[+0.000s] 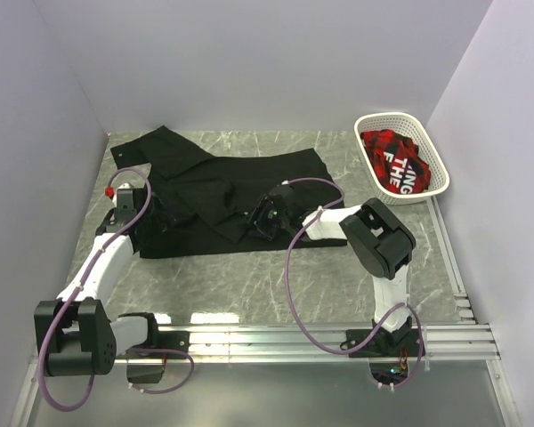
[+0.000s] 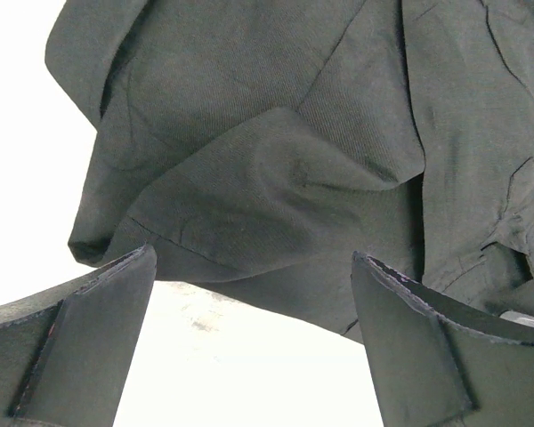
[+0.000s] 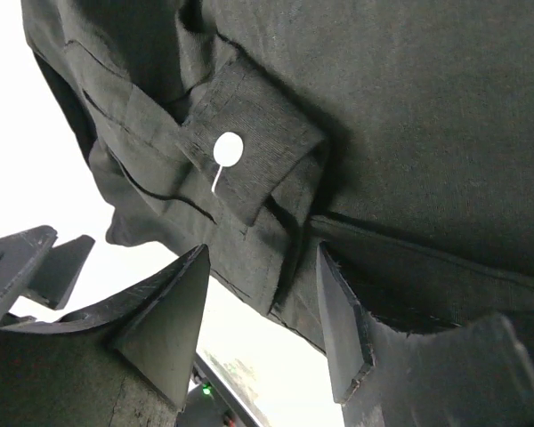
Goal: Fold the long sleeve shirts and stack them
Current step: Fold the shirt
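One black long sleeve shirt lies spread and rumpled across the marble table, a sleeve reaching to the far left corner. My left gripper is at the shirt's left edge; in the left wrist view it is wide open, with a folded flap of black cloth just beyond its fingertips and nothing between them. My right gripper is at the shirt's front middle. In the right wrist view it is open, its jaws partly apart, and the hem of a cuff with a white button hangs between the fingertips.
A white basket stands at the back right, holding a red and black printed garment. A metal rail runs along the near edge by the arm bases. Grey walls close the table on three sides.
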Motion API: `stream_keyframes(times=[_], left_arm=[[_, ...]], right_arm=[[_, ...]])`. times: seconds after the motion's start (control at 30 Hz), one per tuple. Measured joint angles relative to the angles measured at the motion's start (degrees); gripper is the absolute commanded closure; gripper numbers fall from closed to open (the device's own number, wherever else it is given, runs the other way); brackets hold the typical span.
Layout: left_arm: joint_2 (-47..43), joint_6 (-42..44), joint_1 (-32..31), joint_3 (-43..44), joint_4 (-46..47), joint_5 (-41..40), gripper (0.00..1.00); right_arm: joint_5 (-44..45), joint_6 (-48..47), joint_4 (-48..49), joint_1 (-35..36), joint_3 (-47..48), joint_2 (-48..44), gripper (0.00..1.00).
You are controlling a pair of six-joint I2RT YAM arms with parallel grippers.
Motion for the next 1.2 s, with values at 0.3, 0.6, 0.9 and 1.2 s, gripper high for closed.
stream_keyframes(times=[0.3,0.6,0.9,1.2], left_arm=[[0.02,0.00,0.00,0.00,0.00,-0.15,0.03],[0.50,-0.02,0.00,0.00,0.00,-0.13,0.03],[0.52,0.00,0.00,0.00,0.00,-0.13,0.03],[0.72,-0.02,0.00,0.00,0.00,-0.11,0.03]], right_arm=[[0.72,0.66,1.18,-0.22,-0.17,0.11,0.43],[0.90,0.63,1.99,-0.24,1.09,1.42,0.44],[0.87,0.57,2.19,-0.26,2.49,2.86,0.58],[0.98,-0.11,1.86,-0.26,3.41,4.24,1.00]])
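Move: The right hand hovers low, over the folded-in sleeve. The lower edge of its cuff lies about 2 cm ahead, 1 cm left and 2 cm below. The white tag on the cuff is some 3 cm ahead and 3 cm left, while the shirt's near edge runs about 8 cm back, directly behind the hand. From the left hand, the cuff edge is roughly 3 cm ahead, 26 cm right and 7 cm lower. The right fingers, a little over half open, close almost fully on the cuff's lower edge beside the white tag and pinch it. First the hand eases about 2 cm forward and slightly left, nearly level, then dips about 1 cm as the fingers shut; the wrist keeps its slant, pointing left, forward and down. ##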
